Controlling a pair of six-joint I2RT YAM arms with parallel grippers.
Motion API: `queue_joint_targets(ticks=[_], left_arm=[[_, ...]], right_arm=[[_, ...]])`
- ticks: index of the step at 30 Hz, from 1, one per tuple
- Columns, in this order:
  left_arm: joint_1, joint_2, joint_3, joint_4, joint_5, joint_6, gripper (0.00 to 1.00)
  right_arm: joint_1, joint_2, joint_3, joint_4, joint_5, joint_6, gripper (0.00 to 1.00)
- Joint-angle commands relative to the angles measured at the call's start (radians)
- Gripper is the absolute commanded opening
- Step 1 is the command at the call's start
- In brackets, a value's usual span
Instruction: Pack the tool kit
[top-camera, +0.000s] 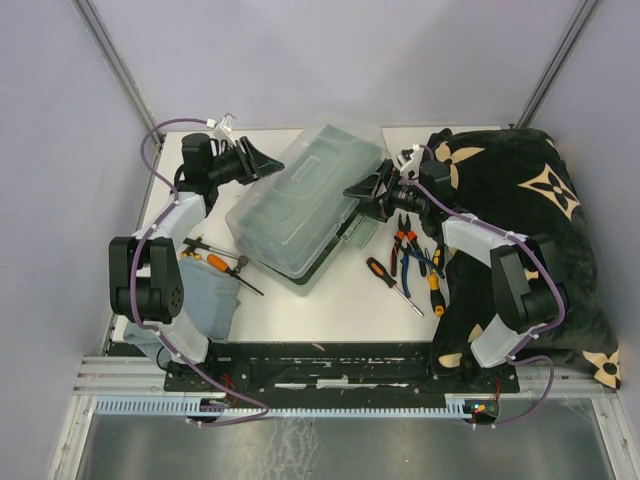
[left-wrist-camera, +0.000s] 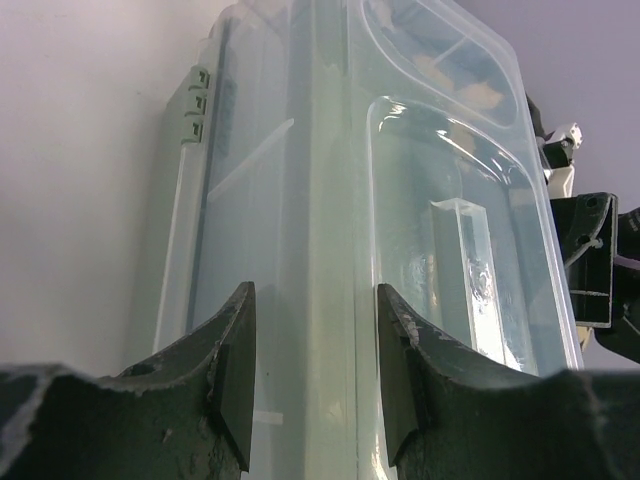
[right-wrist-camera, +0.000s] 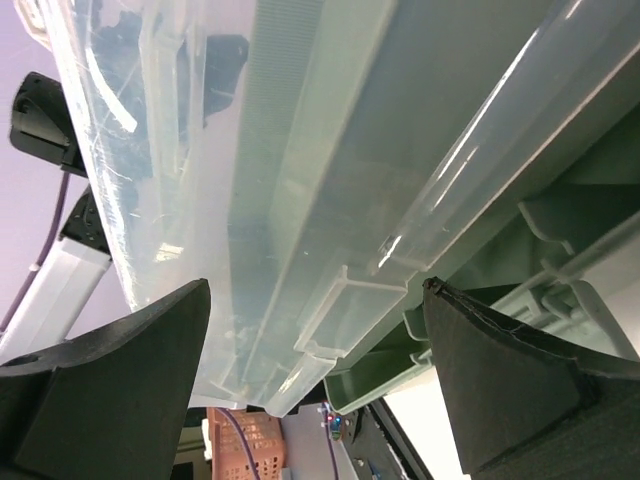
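The pale grey-green toolbox (top-camera: 305, 205) lies diagonally mid-table with its translucent lid on top. My left gripper (top-camera: 266, 163) is at its far left end; in the left wrist view the jaws (left-wrist-camera: 315, 300) stand partly open, with a pale band of the box (left-wrist-camera: 300, 150) showing in the gap. My right gripper (top-camera: 368, 190) is at the box's right side. It is wide open (right-wrist-camera: 315, 290) around the lid's edge tab (right-wrist-camera: 345, 310) and the green base rim below it. Pliers (top-camera: 404, 238) and screwdrivers (top-camera: 388, 274) lie loose to the right of the box. An orange-handled screwdriver (top-camera: 213, 262) lies to the left.
A folded grey-blue cloth (top-camera: 208, 295) lies at the near left under the left arm. The black blanket with beige flowers (top-camera: 520, 230) covers the right side, under the right arm. Walls close in the back and both sides.
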Motion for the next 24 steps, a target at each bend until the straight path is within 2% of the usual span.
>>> queue_joint_targets(ticks=[1, 5, 8, 14, 21, 24], left_arm=[[-0.037, -0.004, -0.066, -0.141, 0.159, -0.166, 0.03], [-0.037, -0.016, -0.069, -0.139, 0.135, -0.17, 0.03], [-0.037, -0.02, -0.072, -0.13, 0.112, -0.176, 0.05], [-0.036, -0.022, -0.053, -0.133, 0.055, -0.165, 0.3], [-0.034, -0.012, 0.028, -0.203, 0.006, -0.108, 0.46], [-0.021, -0.006, 0.077, -0.269, -0.022, -0.063, 0.5]], right_arm=[[0.014, -0.009, 0.01, 0.199, -0.022, 0.087, 0.95], [0.018, -0.024, 0.013, 0.278, -0.035, 0.15, 0.91], [0.016, -0.063, 0.052, 0.193, -0.048, 0.127, 0.85], [0.016, -0.113, 0.226, -0.233, -0.022, -0.071, 0.75], [0.017, -0.088, 0.361, -0.335, -0.03, -0.076, 0.71], [0.019, -0.05, 0.456, -0.382, -0.045, -0.077, 0.72]])
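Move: Right at the right hand's fingers lies the latch rim of the tool box lid, about 2 cm to their left, with the lid's middle some 9 cm left. The open latch flap hangs about 8 cm back, 3 cm right and 8 cm lower; the pliers lie on the table some 10 cm back and 14 cm right, the orange screwdriver 21 cm back and 11 cm right. From the left hand, the lid's middle is about 6 cm back and 6 cm right, slightly lower. Lifting the lid by its latch rim, the right hand goes almost straight up about 6 cm, one finger still under the rim, while its fingers close by roughly a quarter of their range. The left hand stays in place with its half-open fingers still against the lid's hinge-side edge, tipping down only some 5 degrees. ##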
